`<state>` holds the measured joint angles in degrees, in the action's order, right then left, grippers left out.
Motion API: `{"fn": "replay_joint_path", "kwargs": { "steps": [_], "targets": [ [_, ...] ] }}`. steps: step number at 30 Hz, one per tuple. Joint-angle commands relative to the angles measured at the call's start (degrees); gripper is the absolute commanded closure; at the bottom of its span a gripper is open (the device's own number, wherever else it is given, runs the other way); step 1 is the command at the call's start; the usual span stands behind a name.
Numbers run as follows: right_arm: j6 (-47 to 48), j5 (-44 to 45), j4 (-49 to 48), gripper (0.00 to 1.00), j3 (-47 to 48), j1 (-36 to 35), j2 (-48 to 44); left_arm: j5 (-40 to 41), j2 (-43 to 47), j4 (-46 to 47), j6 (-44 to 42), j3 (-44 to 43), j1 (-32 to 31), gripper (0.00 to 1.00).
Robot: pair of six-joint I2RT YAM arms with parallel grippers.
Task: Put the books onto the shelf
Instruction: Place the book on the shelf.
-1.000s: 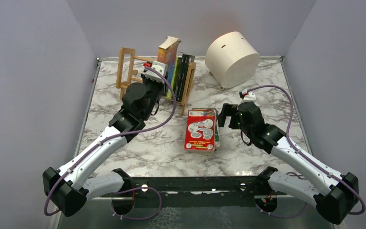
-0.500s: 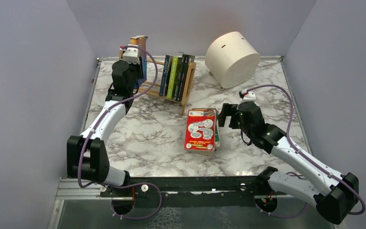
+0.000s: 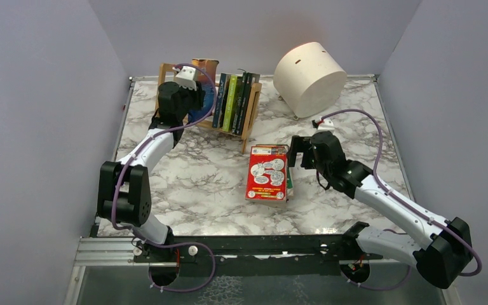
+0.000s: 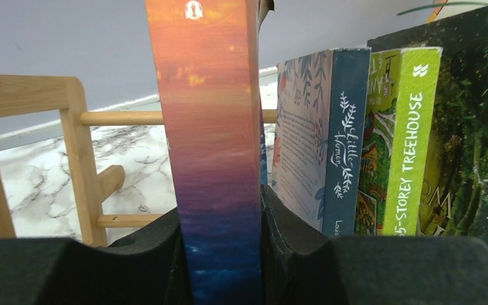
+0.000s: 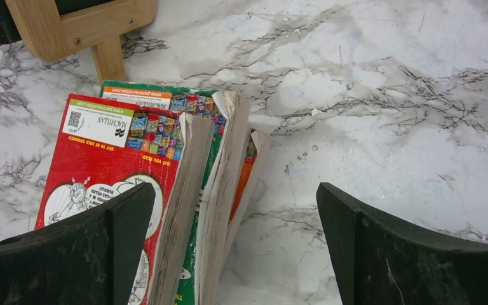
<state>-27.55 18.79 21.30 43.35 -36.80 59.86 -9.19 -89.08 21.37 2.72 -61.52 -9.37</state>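
The light-wood shelf (image 3: 168,95) stands at the back left with a blue book (image 3: 220,100), a lime green one (image 3: 231,105) and black ones (image 3: 246,100) upright at its right end. My left gripper (image 3: 194,95) is shut on a book with an orange-to-purple-to-blue spine (image 4: 210,127), held upright inside the shelf (image 4: 76,121) just left of the blue book (image 4: 346,127). A pile of books lies flat mid-table with a red one (image 3: 268,173) on top. My right gripper (image 5: 232,197) hangs open over the pile's right edge, above the red book (image 5: 111,165) and the green one (image 5: 159,95).
A cream cylindrical drum (image 3: 309,77) lies on its side at the back right. Grey walls close in the marble table (image 3: 184,203) on three sides. The shelf's foot (image 5: 108,57) stands just beyond the pile.
My left arm swung the held book from beside the shelved books to the shelf's left end, then back right into the shelf. My right gripper crept slightly toward the pile, still open.
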Motion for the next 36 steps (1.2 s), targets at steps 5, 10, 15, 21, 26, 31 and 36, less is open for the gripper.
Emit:
{"fn": "replay_joint_path", "kwargs": {
  "steps": [5,10,15,21,26,31,36],
  "targets": [
    [0.91,1.06,-2.51,0.02,2.39,-0.44,0.14,-5.02,-1.97,10.98,1.15,-5.09,0.58,1.0],
    [1.04,1.16,-2.58,0.02,2.62,-0.47,0.4,-5.65,-2.97,10.98,1.4,-5.1,0.62,1.0],
    [1.17,1.21,-2.49,0.02,2.66,-0.44,0.4,-6.39,-3.97,10.98,1.99,-5.03,0.58,1.0],
    [1.18,1.15,-2.58,0.02,2.49,-0.47,0.55,-7.02,-5.01,11.06,2.59,-5.02,0.59,1.0],
    [1.17,1.08,-2.84,0.02,2.3,-0.47,0.86,-7.39,-5.79,11.24,3.06,-5.45,0.52,1.0],
    [1.26,1.06,-2.84,0.02,2.11,-0.42,0.73,-8.2,-6.52,11.48,3.0,-5.85,0.41,1.0],
    [1.22,1.08,-2.94,0.02,2.09,-0.42,0.7,-8.4,-7.28,11.59,2.6,-5.96,0.4,1.0]
  ]
}}
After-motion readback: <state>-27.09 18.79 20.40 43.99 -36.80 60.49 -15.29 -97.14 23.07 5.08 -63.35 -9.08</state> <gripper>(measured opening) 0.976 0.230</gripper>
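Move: The left gripper already holds the orange-blue book upright by its spine. Its place on the shelf lies some 5 cm ahead, 4 cm to the right and 6 cm below; Little Women borders it, roughly 4 cm ahead, 7 cm right and 5 cm lower, with the green Treehouse book 3 cm ahead and 10 cm right. The shelf's left end is about 6 cm ahead, 8 cm left. From the right hand the book's place lies about 25 cm ahead, 26 cm left, slightly higher. Lower the left gripper about 5 cm, quickly at first and then creeping, to bring the held book down into the open part of the shelf. Ease it some 2 cm to the right, towards Little Women, and slightly forward as it sinks, tipping the fingers down and turning them clockwise by about 5 degrees each. Keep the pinch on the spine. ##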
